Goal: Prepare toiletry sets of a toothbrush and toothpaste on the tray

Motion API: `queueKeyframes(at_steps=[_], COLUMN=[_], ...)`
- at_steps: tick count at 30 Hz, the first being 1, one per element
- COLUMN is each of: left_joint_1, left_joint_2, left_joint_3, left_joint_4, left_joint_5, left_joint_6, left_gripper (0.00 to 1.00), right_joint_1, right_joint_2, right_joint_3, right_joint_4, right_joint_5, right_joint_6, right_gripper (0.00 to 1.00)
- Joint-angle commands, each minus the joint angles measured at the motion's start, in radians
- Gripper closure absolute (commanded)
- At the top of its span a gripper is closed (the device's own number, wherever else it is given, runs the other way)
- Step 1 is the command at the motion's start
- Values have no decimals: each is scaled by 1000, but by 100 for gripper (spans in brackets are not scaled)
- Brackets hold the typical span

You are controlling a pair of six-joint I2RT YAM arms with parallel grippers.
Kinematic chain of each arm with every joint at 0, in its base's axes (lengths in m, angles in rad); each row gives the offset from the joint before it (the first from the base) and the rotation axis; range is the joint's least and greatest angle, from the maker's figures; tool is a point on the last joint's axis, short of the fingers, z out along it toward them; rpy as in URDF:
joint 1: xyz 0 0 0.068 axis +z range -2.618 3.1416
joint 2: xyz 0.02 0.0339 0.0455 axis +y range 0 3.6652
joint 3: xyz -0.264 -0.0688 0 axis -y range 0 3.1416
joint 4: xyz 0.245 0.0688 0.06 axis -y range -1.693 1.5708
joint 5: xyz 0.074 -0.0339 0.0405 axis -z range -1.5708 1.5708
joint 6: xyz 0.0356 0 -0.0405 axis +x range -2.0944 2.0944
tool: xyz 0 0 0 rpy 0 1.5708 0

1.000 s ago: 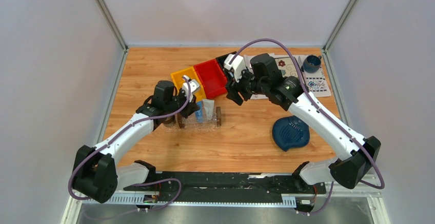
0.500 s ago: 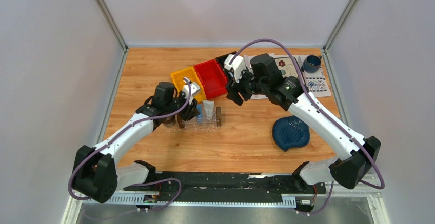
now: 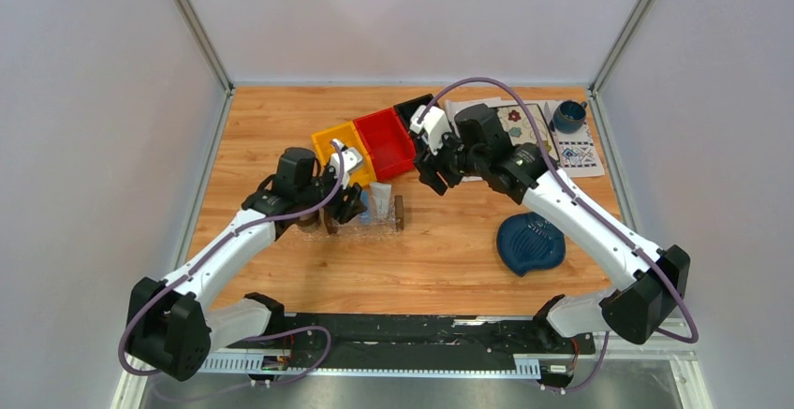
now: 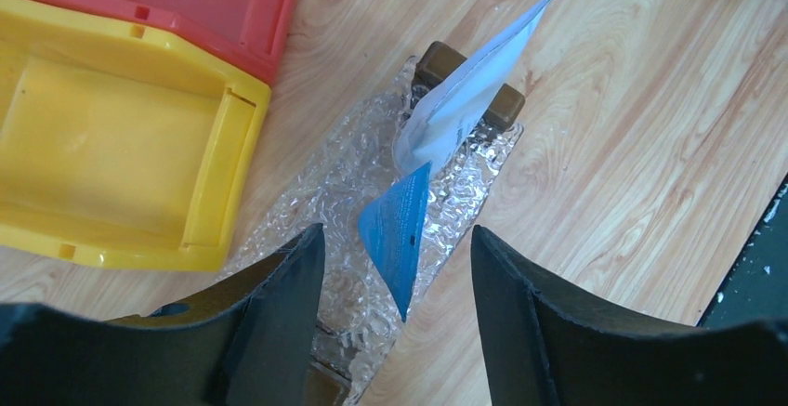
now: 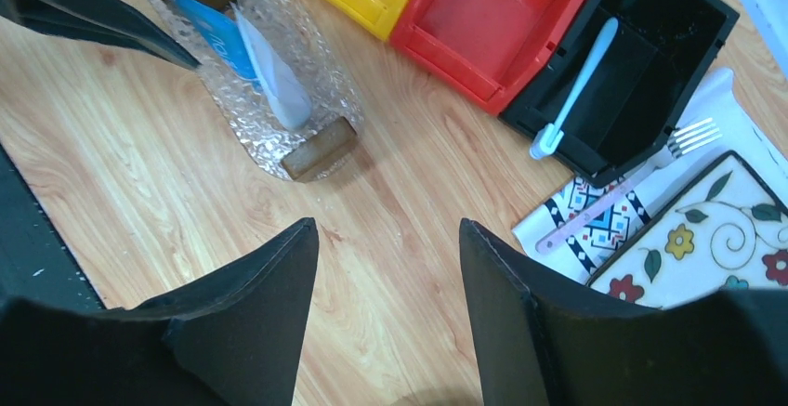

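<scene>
The clear textured tray (image 4: 339, 178) has a brown block (image 4: 506, 104) at its far end. On it lie the two toothpaste tubes, the white one (image 4: 465, 99) and the blue one (image 4: 401, 229), side by side. My left gripper (image 4: 398, 234) hovers open just above the blue tube, its fingers clear of the tube on both sides. From above, that gripper (image 3: 351, 198) is over the tray's left end (image 3: 367, 226). The pale blue toothbrush (image 5: 578, 81) lies in the black bin (image 5: 674, 16). My right gripper (image 5: 386, 225) is open and empty over bare wood, right of the tray.
The yellow bin (image 3: 342, 147) and the red bin (image 3: 386, 139) stand just behind the tray. A pink-handled fork (image 5: 618, 192) rests on a patterned cloth beside a floral plate (image 3: 524, 124). There is a blue cup (image 3: 567, 114) at the far right and a dark blue leaf dish (image 3: 531, 243) further forward.
My left gripper has opened and let go of the blue tube, which now lies on the tray. The right arm has shifted slightly.
</scene>
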Motion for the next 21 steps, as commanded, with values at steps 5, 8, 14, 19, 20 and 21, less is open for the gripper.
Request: queueKeyframes(at_steps=[5, 8, 14, 19, 20, 21], left_joint_1=[-3, -3, 14, 34, 38, 40], left_joint_2=[-102, -136, -226, -304, -310, -317], left_joint_3=[82, 91, 74, 68, 69, 71], left_joint_4=[-56, -87, -111, -125, -127, -133], left_joint_5=[2, -14, -49, -75, -81, -87], left_joint_6=[46, 68, 92, 111, 112, 115], left_gripper=[34, 34, 34, 34, 34, 34], right_joint_1=[-19, -16, -16, -15, -15, -15], right_joint_2=[67, 105, 212, 288, 294, 300], right_joint_3=[-73, -102, -156, -170, -168, -170], right_joint_4=[77, 98, 148, 157, 157, 158], right_joint_5=[52, 50, 62, 29, 24, 18], right_joint_6=[-4, 7, 31, 49, 56, 59], right_gripper=[44, 52, 69, 80, 83, 84])
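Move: Ahead of the right hand by some 18 cm, 1 cm to its left and about 21 cm below, lies the toothbrush in the black box; the fork is about 10 cm to the right of that toothbrush. The tray's middle is about 15 cm left of the right hand, level with it and 22 cm below. For the empty left hand, the blue toothpaste is about 2 cm ahead, 3 cm right, 5 cm below; the white toothpaste is 3 cm ahead, 6 cm right, 7 cm below. Sinking about 16 cm almost straight down over the bare table between the tray's right end and the placemat, the right hand tips its fingers steeper by some 20 degrees and draws them from wide to nearly shut on nothing. Meanwhile the left hand, already open, rises about 8 cm away from the blue toothpaste, drifting a little left and tilting up, fingers kept open. ##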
